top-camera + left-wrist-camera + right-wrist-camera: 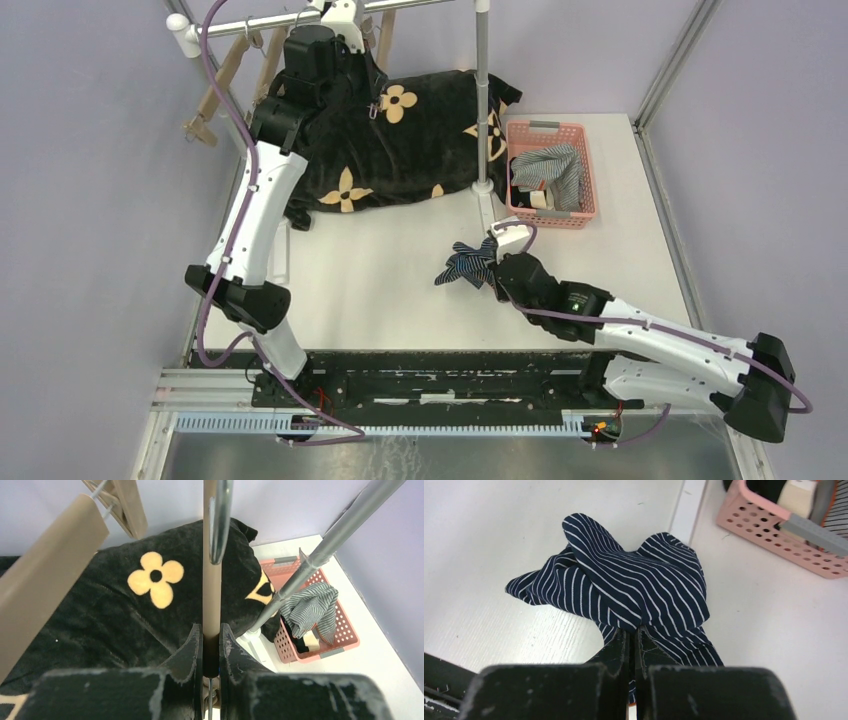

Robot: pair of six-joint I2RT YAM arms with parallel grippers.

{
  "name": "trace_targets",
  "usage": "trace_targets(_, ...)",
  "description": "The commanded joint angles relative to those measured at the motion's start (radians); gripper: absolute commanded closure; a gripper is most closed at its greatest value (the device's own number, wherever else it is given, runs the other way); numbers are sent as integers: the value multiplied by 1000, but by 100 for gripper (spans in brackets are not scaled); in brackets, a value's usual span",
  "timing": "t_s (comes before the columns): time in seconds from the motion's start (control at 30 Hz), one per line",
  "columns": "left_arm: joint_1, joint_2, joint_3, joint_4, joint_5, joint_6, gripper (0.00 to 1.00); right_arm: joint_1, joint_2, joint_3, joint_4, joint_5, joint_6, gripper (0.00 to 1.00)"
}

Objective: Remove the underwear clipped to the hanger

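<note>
The navy underwear (pixel 465 265) with thin light stripes hangs bunched in the air over the middle of the white table, and my right gripper (pixel 492 270) is shut on its near edge. In the right wrist view its folds (pixel 634 580) spread out ahead of the right gripper (pixel 634 630). My left gripper (pixel 342 18) is raised to the rail and shut on the tan bar of a hanger (pixel 212 590), which runs up from the left gripper (pixel 211 632). Grey-white striped underwear (pixel 550 165) lies in the pink basket, with black underwear (pixel 300 642) under it.
The pink basket (pixel 590 180) stands at the back right. A big black cloth with tan flowers (pixel 400 140) lies below the metal rail (pixel 260 22). The rack's upright pole (pixel 484 100) stands between cloth and basket. More wooden hangers (pixel 225 85) hang at the left.
</note>
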Motion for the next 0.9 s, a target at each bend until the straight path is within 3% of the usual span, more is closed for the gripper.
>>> trace_targets(0.0, 10, -50, 3, 90, -23, -48, 97, 1, -86, 26, -18, 150, -7, 99)
trace_targets(0.3, 28, -46, 15, 167, -65, -148, 97, 1, -173, 38, -78, 176, -4, 99)
trace_targets(0.53, 42, 70, 151, 58, 42, -150, 97, 1, -225, 33, -80, 182, -8, 99)
trace_targets(0.8, 48, 91, 114, 35, 94, -144, 95, 1, -254, 27, -81, 171, -13, 99)
trace_targets(0.87, 47, 71, 81, 42, 98, -142, 89, 1, -259, 28, -81, 172, -19, 99)
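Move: From the right hand, which already holds the underwear, the basket's middle lies about 23 cm ahead, 12 cm to the right and 9 cm down; the rack's foot is some 15 cm ahead, 2 cm left and 14 cm down. The left hand already grips the empty hanger just below its hook; the rail runs roughly 8 cm above it. Right hand, still pinching the underwear, moves 5 cm up and right; left eases its hanger 3 cm forward. ##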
